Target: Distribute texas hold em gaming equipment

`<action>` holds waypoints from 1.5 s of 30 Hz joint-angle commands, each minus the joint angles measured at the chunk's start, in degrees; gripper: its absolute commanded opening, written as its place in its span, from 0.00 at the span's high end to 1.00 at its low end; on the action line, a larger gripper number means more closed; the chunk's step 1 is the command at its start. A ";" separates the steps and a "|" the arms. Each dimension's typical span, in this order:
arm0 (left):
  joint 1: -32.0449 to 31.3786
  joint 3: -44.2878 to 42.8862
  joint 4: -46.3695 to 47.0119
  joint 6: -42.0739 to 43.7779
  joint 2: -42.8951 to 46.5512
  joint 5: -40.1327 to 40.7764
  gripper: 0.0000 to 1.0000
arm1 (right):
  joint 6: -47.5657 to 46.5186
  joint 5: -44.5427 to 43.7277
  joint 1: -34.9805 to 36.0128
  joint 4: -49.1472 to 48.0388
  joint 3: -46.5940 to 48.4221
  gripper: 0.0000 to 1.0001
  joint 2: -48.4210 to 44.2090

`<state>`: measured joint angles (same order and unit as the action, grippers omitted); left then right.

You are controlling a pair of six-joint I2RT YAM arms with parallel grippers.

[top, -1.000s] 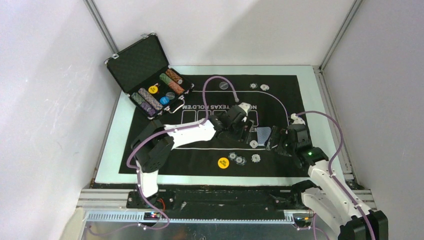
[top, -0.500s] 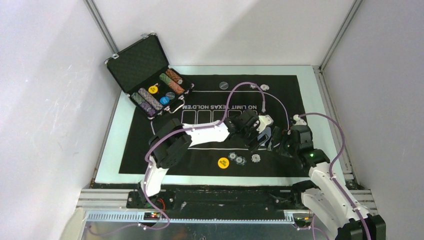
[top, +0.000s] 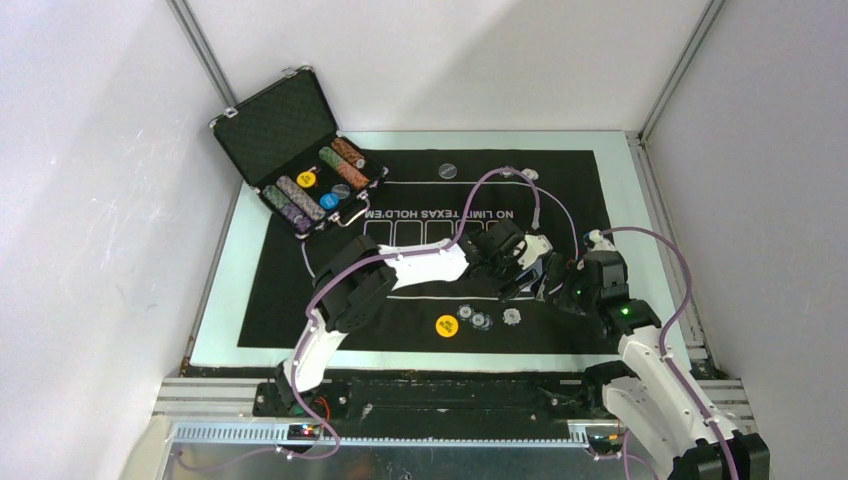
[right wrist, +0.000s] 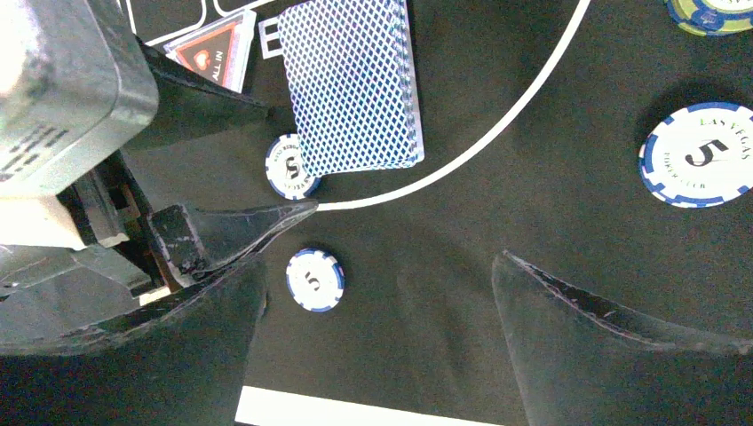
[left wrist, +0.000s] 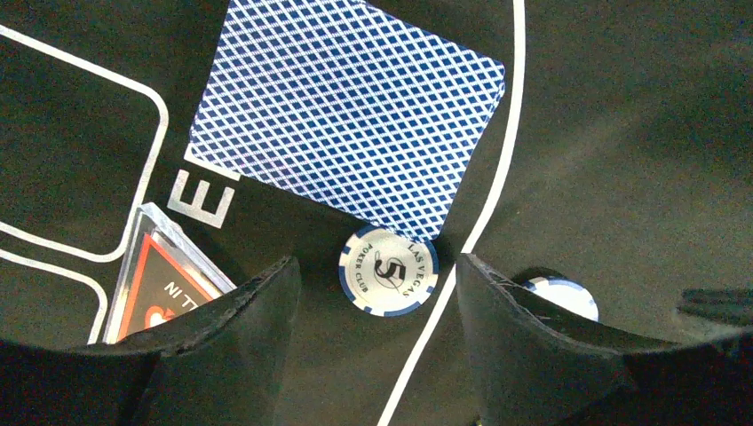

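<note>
A stack of blue-backed playing cards (left wrist: 346,115) lies on the black mat, with one edge resting over a white-and-blue "5" poker chip (left wrist: 388,271). My left gripper (left wrist: 375,262) is open just above the mat, its fingertips on either side of that chip without touching it. A second "5" chip (right wrist: 314,280) lies close by, beside the left finger of my right gripper (right wrist: 380,262), which is open and empty over bare mat. The red-black marker (left wrist: 164,284) in its clear sleeve lies left of the cards. From above, both grippers (top: 520,265) (top: 555,285) crowd together at centre right.
The open black case (top: 300,150) with rows of chips and coloured discs stands at the back left. A yellow disc (top: 447,325) and four chips (top: 482,320) lie at the mat's near side. A dark disc (top: 448,171) and chips (top: 527,174) lie at the far edge.
My left arm has reached further right, bringing its gripper over the cards and the chip next to the right gripper. The right arm has barely moved.
</note>
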<state>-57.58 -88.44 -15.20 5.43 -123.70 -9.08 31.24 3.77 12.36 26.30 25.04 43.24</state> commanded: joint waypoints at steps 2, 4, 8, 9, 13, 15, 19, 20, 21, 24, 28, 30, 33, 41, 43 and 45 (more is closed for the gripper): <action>-0.33 -3.05 -1.85 0.22 -2.09 1.31 0.31 | 0.06 0.62 -0.31 -1.78 -0.08 0.01 -0.55; -0.90 -2.97 -2.73 0.65 -2.23 3.13 0.33 | 0.05 0.62 -0.36 -1.72 -0.08 0.01 -0.65; -2.57 -0.30 -3.30 2.02 -1.50 4.51 0.35 | 0.09 0.62 -0.48 -1.69 -0.16 0.01 -0.94; -2.96 0.49 -3.35 1.99 -1.43 4.77 0.35 | 0.11 0.62 -0.53 -1.69 -0.21 0.01 -1.00; -3.78 1.64 -4.02 1.51 -1.50 5.85 0.37 | 0.13 0.56 -0.58 -1.70 -0.30 0.01 -1.18; -4.42 1.80 -4.32 1.89 -1.65 7.69 0.37 | 0.14 0.54 -0.63 -1.67 -0.33 0.01 -1.23; -5.23 1.53 -6.92 2.65 -1.86 10.65 0.39 | 0.21 0.45 -0.69 -1.63 -0.32 0.01 -1.37; -5.25 1.88 -6.92 2.63 -1.70 10.70 0.39 | 0.22 0.45 -0.74 -1.57 -0.33 0.01 -1.44; -5.26 2.75 -6.89 2.60 -1.30 10.63 0.39 | 0.22 0.38 -0.75 -1.54 -0.34 0.01 -1.59; -5.26 3.77 -7.77 2.44 -0.73 10.29 0.40 | 0.20 0.23 -0.70 -1.45 -0.34 0.01 -1.88; -5.26 5.72 -7.36 2.07 0.52 9.62 0.44 | 0.24 0.19 -0.80 -1.39 -0.34 0.01 -2.02; -5.26 6.20 -7.27 1.96 0.88 8.83 0.46 | 0.29 0.18 -0.80 -1.35 -0.34 0.01 -2.09; -5.26 6.36 -7.29 2.02 0.91 6.72 0.50 | 0.31 0.12 -0.77 -1.34 -0.34 0.01 -2.18; -5.26 5.70 -5.69 1.11 0.96 8.55 0.63 | 0.46 -0.35 -0.76 -1.19 -0.50 0.01 -2.85; -5.28 5.67 -4.89 0.65 1.78 8.86 0.66 | 0.44 -0.53 -0.79 -1.15 -0.51 0.01 -3.02; -5.26 6.38 -3.68 0.06 2.89 10.48 0.69 | 0.54 -0.60 -0.83 -1.17 -0.59 0.01 -3.14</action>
<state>-61.93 -85.01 -13.72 5.63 -121.80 -0.19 31.42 4.21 11.75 27.38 24.23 40.82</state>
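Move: The white-and-blue 5 chip lies almost under my left fingertips, about 2 cm below the hand, 1 cm back and 1 cm to the right. From that hand, the card deck is roughly 3 cm ahead and 6 cm right, the all-in triangle some 6 cm ahead and 3 cm left, and a second chip about 7 cm back and 2 cm right. From my right hand, the first chip is about 13 cm left, 3 cm ahead and 7 cm lower. I narrow my left fingers from well open to about a third open, low over the chip tucked against the deck's near-left corner. Meanwhile I ease the hand back about 1.5 cm, almost level, tilting the fingertips some 5 degrees forward. Whether they touch the chip yet can't be seen. ##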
